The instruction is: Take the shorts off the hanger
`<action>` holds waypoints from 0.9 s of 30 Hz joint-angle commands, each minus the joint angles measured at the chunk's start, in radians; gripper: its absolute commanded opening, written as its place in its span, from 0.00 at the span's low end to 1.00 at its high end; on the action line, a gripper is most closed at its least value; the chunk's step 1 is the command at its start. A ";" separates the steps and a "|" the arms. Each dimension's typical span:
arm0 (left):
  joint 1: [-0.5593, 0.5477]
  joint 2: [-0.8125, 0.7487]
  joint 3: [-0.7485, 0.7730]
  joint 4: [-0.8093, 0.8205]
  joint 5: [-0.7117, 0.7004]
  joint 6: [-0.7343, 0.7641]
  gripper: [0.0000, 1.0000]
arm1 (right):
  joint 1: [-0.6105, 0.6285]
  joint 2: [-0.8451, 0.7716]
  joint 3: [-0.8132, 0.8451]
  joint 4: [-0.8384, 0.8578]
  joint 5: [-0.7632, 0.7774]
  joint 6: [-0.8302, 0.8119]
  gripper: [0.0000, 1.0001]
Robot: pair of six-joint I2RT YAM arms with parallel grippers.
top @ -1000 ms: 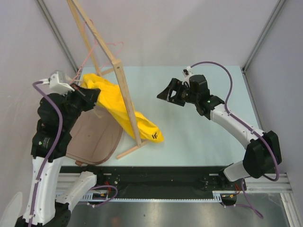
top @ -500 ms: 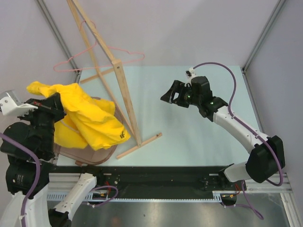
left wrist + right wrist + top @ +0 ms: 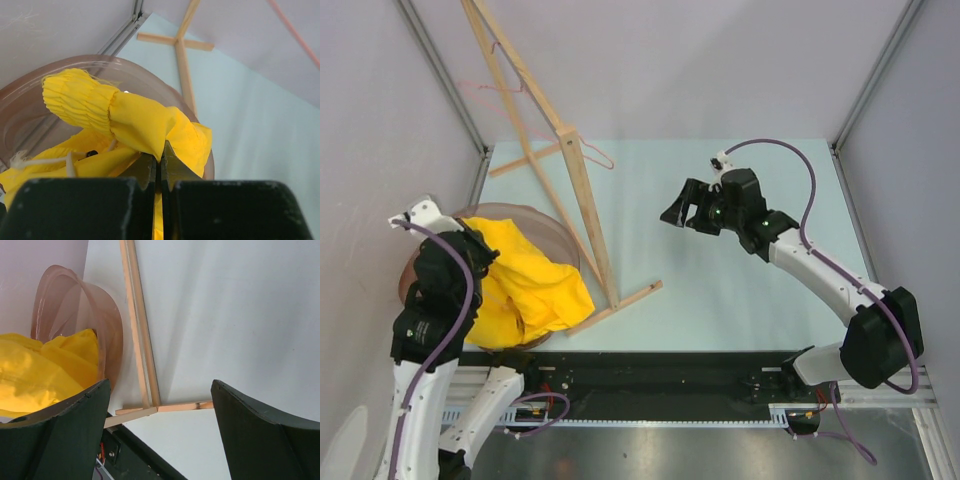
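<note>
The bright yellow shorts (image 3: 535, 285) lie bunched in a brown see-through tub (image 3: 558, 228) at the near left, off the hanger. My left gripper (image 3: 485, 262) is shut on a fold of the shorts (image 3: 135, 120) near the gathered waistband, just above the tub (image 3: 100, 62); its tips (image 3: 160, 151) pinch the cloth. The thin pink hanger (image 3: 495, 88) hangs bare on the wooden rack, and one wire end shows lower down. A pink wire (image 3: 295, 32) crosses the left wrist view's top right. My right gripper (image 3: 685, 205) hovers open and empty over mid-table (image 3: 160, 385).
The pale wooden rack (image 3: 582, 200) stands between the arms, with its foot bar (image 3: 150, 412) on the table near the front edge. The tub (image 3: 107, 315) sits against the left wall. Grey walls close in the left, back and right sides.
My left arm pulled the shorts off the hanger, swung them left and lowered them into the tub. The hanger swung free and settled back by the rack. The right gripper barely moved.
</note>
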 commanded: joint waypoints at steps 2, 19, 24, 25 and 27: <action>0.013 0.120 -0.015 0.084 -0.031 0.043 0.00 | 0.014 -0.020 -0.010 0.027 0.008 -0.018 0.87; 0.582 0.355 0.179 0.111 0.312 0.063 0.00 | 0.006 -0.046 -0.015 0.008 -0.003 -0.024 0.87; 0.593 0.364 0.128 0.238 0.565 0.051 0.00 | 0.003 -0.041 -0.015 0.004 -0.003 -0.032 0.87; 0.593 0.367 0.110 0.256 0.613 0.031 0.00 | 0.003 -0.040 -0.015 0.004 -0.003 -0.033 0.87; 0.593 0.371 0.040 0.294 0.696 0.014 0.00 | 0.002 -0.037 -0.015 0.004 -0.003 -0.033 0.88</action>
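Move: The left hand already grips the shorts by the waistband over the brown tub, whose middle lies about 3 cm to its left, level with it fore and aft, and some 26 cm below. The near foot of the wooden rack stands about 25 cm to the right and 7 cm back, the rack's far foot roughly 28 cm straight ahead, both some 33 cm lower. From the right hand the tub is about 44 cm left and 13 cm back. Keeping its pinch, the left hand dips about 5 cm and swings the shorts left and forward, then partly rises. ##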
